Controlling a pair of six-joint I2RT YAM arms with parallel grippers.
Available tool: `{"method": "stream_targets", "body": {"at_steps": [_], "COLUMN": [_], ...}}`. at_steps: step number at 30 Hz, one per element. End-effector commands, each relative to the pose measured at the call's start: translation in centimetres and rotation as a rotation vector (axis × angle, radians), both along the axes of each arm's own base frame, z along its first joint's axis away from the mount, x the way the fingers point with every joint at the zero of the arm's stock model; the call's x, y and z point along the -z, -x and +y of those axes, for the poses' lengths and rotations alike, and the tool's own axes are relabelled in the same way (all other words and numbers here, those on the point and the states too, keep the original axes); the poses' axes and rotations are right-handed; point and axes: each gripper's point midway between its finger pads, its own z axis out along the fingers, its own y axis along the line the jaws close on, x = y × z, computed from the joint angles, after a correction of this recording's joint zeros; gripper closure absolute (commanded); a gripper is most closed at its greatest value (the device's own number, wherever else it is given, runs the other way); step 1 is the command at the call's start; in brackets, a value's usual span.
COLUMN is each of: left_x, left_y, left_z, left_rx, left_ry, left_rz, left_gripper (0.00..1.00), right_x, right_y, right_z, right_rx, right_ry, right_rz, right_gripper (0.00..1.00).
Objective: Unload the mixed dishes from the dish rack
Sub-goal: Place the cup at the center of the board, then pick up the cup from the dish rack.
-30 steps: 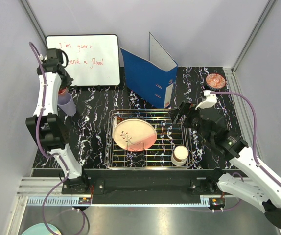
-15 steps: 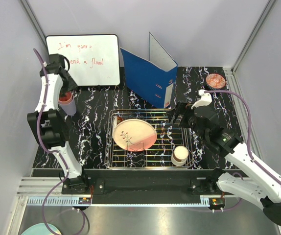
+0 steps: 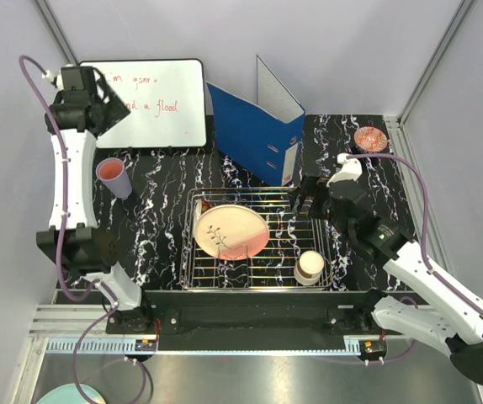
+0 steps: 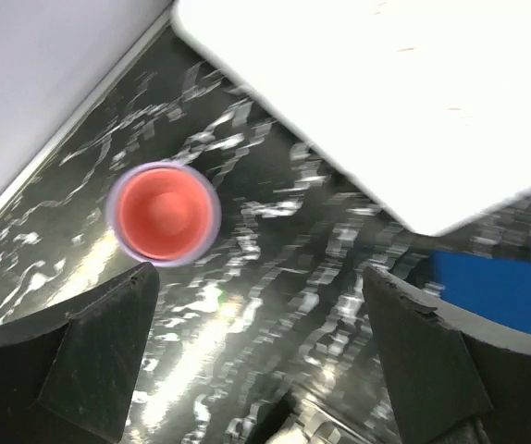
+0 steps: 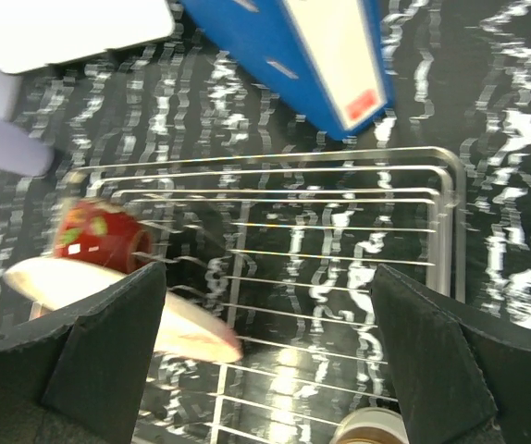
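Note:
The dish rack [image 3: 262, 278] holds a cream-and-pink plate [image 3: 230, 231], a cream-brown cup [image 3: 309, 267] at its near right, and a red bowl [image 5: 99, 236] tucked under the plate's rear edge. A lavender cup with a pink cup inside [image 3: 113, 177] stands upright on the table at the left, apart from any gripper. My left gripper [image 3: 107, 109] is raised high over it near the whiteboard, open and empty; its wrist view looks down on the cups [image 4: 162, 215]. My right gripper [image 3: 303, 202] hovers open over the rack's rear right [image 5: 339, 153], holding nothing.
A blue ring binder [image 3: 254, 126] stands behind the rack. A whiteboard [image 3: 145, 101] lies at the back left. A small red-patterned bowl [image 3: 370, 139] sits on the table at the back right. Grey walls close in both sides.
My left gripper has opened, let go of the stacked cups and risen toward the whiteboard; the cups now stand free. My right gripper has barely moved over the rack.

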Motion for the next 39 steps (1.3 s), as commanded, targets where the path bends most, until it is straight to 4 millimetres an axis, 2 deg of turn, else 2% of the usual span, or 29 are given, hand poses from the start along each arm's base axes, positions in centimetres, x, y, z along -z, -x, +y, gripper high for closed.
{"method": "stream_targets", "body": {"at_steps": [1,2,3,4,5,6,7,8,9,10,11,12,13,17,18,22,23,27,32,39], "left_x": [-10.1,-10.2,-10.5,-11.1,-10.0,-9.6,-10.7,-8.4,-7.8,-8.9,-6.8,-7.1,-5.9,-4.6,-4.6,-3.8,-3.7,-3.0,-2.1,-1.0], "left_y": [3.1,3.4,4.2,5.4,5.8,6.7,7.8,8.3,9.2,10.2,10.6,11.6,11.8,13.1,13.5,14.3,14.3,14.6,14.7,14.9], "left_z": [-8.4,-10.0,-13.4,-14.7,-16.1,-18.3,-19.3,-20.2,-21.3,-21.6,-22.0,-22.1,-22.2,-22.3,-22.3,-22.3,-22.3,-22.7,-23.0,-23.5], "left_rx": [0.201,0.249,0.34,0.387,0.426,0.484,0.52,0.557,0.586,0.606,0.625,0.642,0.649,0.69,0.701,0.713,0.715,0.729,0.736,0.748], "left_ry": [-0.039,-0.052,-0.058,-0.073,-0.078,-0.072,-0.042,-0.035,-0.015,0.004,0.006,0.014,0.012,0.003,-0.002,-0.015,-0.015,-0.013,-0.011,-0.007], "left_rz": [-0.253,-0.255,-0.265,-0.285,-0.272,-0.273,-0.334,-0.293,-0.298,-0.359,-0.323,-0.346,-0.33,-0.311,-0.314,-0.304,-0.303,-0.286,-0.266,-0.237], "left_gripper": [0.04,0.05,0.05,0.05,0.05,0.05,0.05,0.05,0.05,0.05,0.05,0.05,0.05,0.05,0.05,0.05,0.05,0.05,0.05,0.05], "right_x": [0.1,0.9,1.2,2.3,2.9,3.8,4.7,5.2,6.4,6.5,6.7,7.4,7.2,7.7,7.8,7.9,7.7,9.0,10.5,12.9], "right_y": [-0.7,-0.8,-0.7,-0.5,-0.2,0.3,0.8,1.4,2.1,2.7,3.2,4.2,4.9,7.1,8.2,9.9,9.9,10.8,11.5,11.5], "right_z": [-2.2,-2.5,-2.5,-2.6,-2.5,-2.1,-1.9,-1.4,-1.2,-1.1,-1.0,-0.8,-0.8,-1.5,-1.8,-2.3,-2.5,-3.2,-3.2,-2.5], "right_rx": [0.081,0.092,0.094,0.099,0.095,0.069,0.065,0.037,0.036,0.025,0.022,0.013,0.008,0.033,0.038,0.064,0.08,0.111,0.11,0.111], "right_ry": [0.13,0.159,0.172,0.19,0.19,0.184,0.168,0.145,0.128,0.105,0.096,0.1,0.094,0.141,0.158,0.191,0.195,0.27,0.314,0.295], "right_rz": [0.01,0.035,0.051,0.094,0.117,0.153,0.192,0.221,0.256,0.26,0.264,0.284,0.277,0.329,0.367,0.407,0.402,0.456,0.493,0.512], "right_gripper": [0.0,0.0,0.0,0.0,0.0,0.0,0.0,0.0,0.0,0.0,0.0,0.0,0.0,0.0,0.0,0.0,0.0,0.01,0.0,0.0]}}
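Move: The white cup in the rack's near right corner lies about 12 cm back from the right hand, 2 cm to its right and 17 cm below; the plate is roughly 20 cm to that hand's left, 2 cm back and 16 cm down. The red flowered bowl lies some 12 cm back, 26 cm right and 22 cm below the left hand. The nested cups stand straight below the left hand, about 17 cm down. The white cup is what the open right hand closes in on: it sinks, then draws back and down, about 12 cm each way, tipping its fingers some 30 degrees further downward until they hang just over the cup. Meanwhile the open, empty left hand leaves the nested cups, sweeping right in an arc that rises and sinks again, then drawing back towards the red bowl, turning clockwise about 40 degrees. ##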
